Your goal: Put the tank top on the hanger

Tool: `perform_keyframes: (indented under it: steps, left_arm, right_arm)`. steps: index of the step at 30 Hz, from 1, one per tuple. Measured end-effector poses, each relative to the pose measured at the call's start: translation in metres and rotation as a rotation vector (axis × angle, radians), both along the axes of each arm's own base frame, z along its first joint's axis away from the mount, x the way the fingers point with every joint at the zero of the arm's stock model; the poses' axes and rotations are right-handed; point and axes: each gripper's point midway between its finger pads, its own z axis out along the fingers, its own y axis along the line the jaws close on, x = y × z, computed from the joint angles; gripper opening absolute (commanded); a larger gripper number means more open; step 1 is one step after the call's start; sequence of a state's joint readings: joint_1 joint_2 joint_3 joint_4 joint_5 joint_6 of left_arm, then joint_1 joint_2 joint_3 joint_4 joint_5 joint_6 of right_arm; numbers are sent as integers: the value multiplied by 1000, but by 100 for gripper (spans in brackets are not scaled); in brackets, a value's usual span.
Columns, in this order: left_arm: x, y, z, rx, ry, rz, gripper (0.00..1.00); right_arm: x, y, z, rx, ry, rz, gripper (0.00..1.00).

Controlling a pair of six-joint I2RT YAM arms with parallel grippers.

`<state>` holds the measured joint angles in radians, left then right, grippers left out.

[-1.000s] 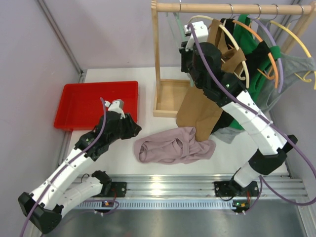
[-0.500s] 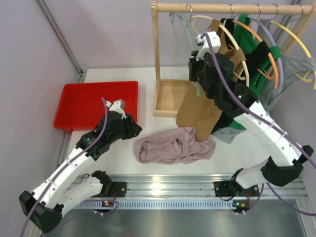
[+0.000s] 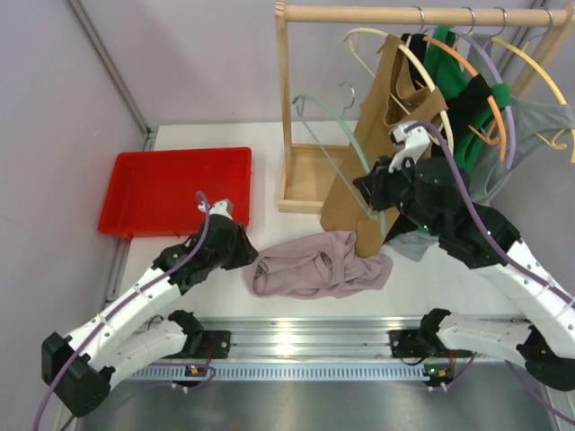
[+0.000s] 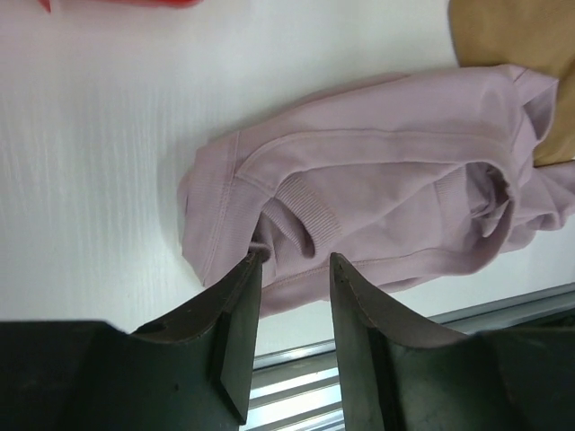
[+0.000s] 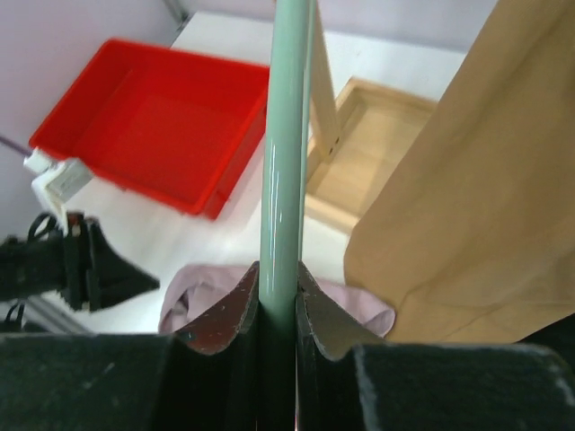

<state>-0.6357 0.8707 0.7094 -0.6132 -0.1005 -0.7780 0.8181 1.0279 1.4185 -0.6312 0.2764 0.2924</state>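
The tank top [image 3: 314, 265] lies crumpled in a pale mauve heap on the white table, in front of the clothes rack. My left gripper [image 3: 252, 259] is open at the heap's left edge. In the left wrist view its fingertips [image 4: 294, 256] straddle a folded hem of the tank top [image 4: 386, 180], and the left tip is above the cloth. My right gripper [image 3: 372, 192] is shut on the hanger [image 3: 350, 135], a mint-green one held off the rail, above the table. The right wrist view shows the hanger bar [image 5: 286, 135] clamped between the jaws [image 5: 278, 269].
A red tray [image 3: 171, 189] sits at the back left. The wooden rack [image 3: 286, 108] with its box base stands at the back, carrying a tan-brown top [image 3: 377, 135], a green garment [image 3: 445, 54], a grey garment [image 3: 539, 126] and cream, orange and purple hangers. A metal rail [image 3: 296, 346] runs along the near edge.
My right arm has lifted the mint-green hanger off the rail and brought it down and forward. My left gripper has moved down towards the tank top's edge.
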Motion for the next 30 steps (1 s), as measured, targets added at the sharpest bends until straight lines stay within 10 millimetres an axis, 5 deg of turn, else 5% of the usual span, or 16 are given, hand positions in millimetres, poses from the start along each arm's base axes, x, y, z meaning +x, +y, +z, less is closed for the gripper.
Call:
perform_keyframes:
  steps: [6, 10, 17, 30]
  left_arm:
    - [-20, -4, -31, 65, 71, 14, 42]
    - [-27, -6, -50, 138, 110, 22, 42]
    - [-35, 6, -74, 282, 143, 78, 43]
    - [-31, 10, -86, 363, 129, 96, 44]
  right_arm:
    - [-42, -11, -65, -27, 144, 90, 0]
    - [-64, -20, -88, -32, 202, 128, 0]
    - [-90, -26, -104, 6, 237, 198, 0]
    - [-112, -26, -117, 10, 290, 275, 0]
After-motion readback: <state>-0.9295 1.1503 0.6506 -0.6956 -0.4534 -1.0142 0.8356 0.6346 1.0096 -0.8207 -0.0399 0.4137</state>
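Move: The tank top lies flat on the table, its middle some 37 cm below the right hand, which already grips the green hanger, and about 7 cm to its left and 1 cm farther out. The brown garment hangs roughly 15 cm ahead of that hand, 6 cm right and 15 cm lower. From the open left hand the tank top's middle is about 16 cm right, 4 cm ahead and 12 cm down, but its left end is almost underneath, some 2 cm left. The right hand keeps its hold on the green hanger and brings it away from the rack, down about 12 cm and back 11 cm, tipping the fingers down and turning counter-clockwise some 15 degrees each, quick at first and then easing off, so that the hanger comes low over the tank top. Meanwhile the left hand sinks about 8.5 cm and draws back 3 cm towards the tank top's near left corner, rolling its left side up some 20 degrees, the fingers staying about half open and coming close to the fabric without a touch that can be seen. ##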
